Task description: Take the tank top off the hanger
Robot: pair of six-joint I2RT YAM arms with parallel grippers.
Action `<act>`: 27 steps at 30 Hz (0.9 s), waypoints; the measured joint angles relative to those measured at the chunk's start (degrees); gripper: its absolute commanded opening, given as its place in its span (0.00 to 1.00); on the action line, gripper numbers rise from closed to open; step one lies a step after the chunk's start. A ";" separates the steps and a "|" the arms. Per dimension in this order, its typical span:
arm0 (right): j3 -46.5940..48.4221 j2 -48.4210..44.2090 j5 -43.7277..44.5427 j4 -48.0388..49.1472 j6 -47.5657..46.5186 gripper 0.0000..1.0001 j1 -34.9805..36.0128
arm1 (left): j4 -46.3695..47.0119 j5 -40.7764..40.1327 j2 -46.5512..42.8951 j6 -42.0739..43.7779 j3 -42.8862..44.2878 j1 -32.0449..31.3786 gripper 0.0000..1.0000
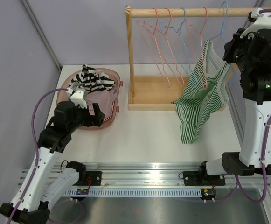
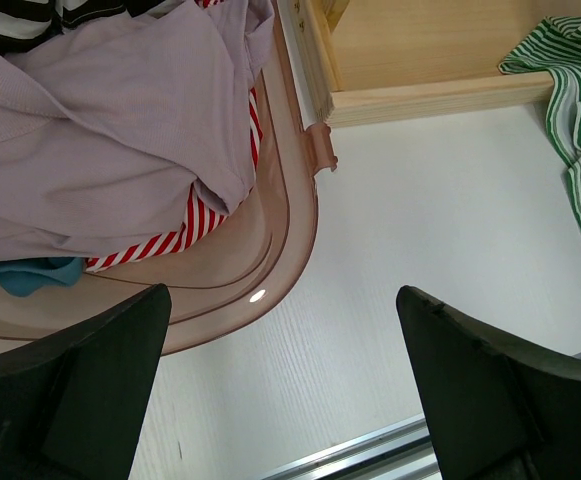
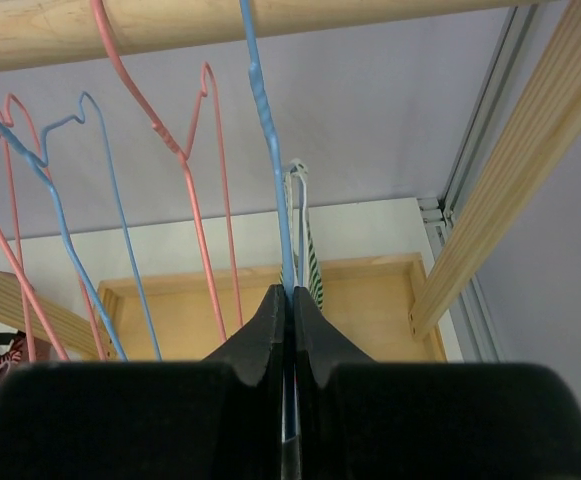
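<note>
The green-and-white striped tank top (image 1: 203, 93) hangs at the right end of the wooden rack, one strap (image 3: 305, 230) still over the blue wire hanger (image 1: 219, 28). Its lower part droops past the rack base toward the table. My right gripper (image 3: 288, 292) is shut on the blue hanger's wire (image 3: 265, 150) just below the rod, high at the right (image 1: 231, 46). My left gripper (image 2: 282, 291) is open and holds nothing; it hovers well above the table by the basket's corner (image 1: 77, 95). A corner of the tank top (image 2: 575, 120) shows in the left wrist view.
The wooden rack has a top rod (image 1: 186, 12) and a tray-like base (image 1: 149, 91), with several empty pink and blue hangers (image 1: 163, 42). A pink basket (image 1: 112, 107) holding striped and lilac clothes sits at the left. A metal rail (image 1: 144, 179) runs along the near edge.
</note>
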 measured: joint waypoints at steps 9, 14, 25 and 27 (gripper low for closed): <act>-0.85 2.86 -0.52 0.22 0.00 0.00 0.00 | 0.02 -0.02 -0.96 0.00 0.00 0.00 0.99; -1.18 5.84 -1.36 -0.57 0.13 0.00 0.00 | 0.02 0.00 -0.96 0.00 0.00 0.00 0.99; -5.09 7.69 -1.29 0.81 0.35 0.34 0.00 | 0.02 0.02 -1.03 0.02 0.00 0.00 0.99; -5.01 8.50 -1.20 0.79 0.42 0.38 0.00 | 0.00 0.04 -1.16 0.02 0.00 0.00 0.99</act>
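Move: The right hand grips the blue hanger, the green-striped tank top still on it, with the hook lifted off the rail. The rail spot it goes to lies roughly 12 cm ahead, 1 cm left and 5 cm above this hand. The nearest pink hanger is 12 cm ahead and 6 cm left, the right post's top 12 cm ahead and 14 cm right. From the left hand that rail spot is some 25 cm ahead, 43 cm right and 31 cm up. The right hand, still pinching the blue hanger by its near arm, swings down about 8 cm and forward about 6 cm, its fingertips tipping down some 13 degrees, to bring the hook back down onto the wooden rail between the pink hanger and the right post. Near the end of the descent, still easing down and forward, the fingers begin to open to about a third, letting go of the hanger but staying around it. ##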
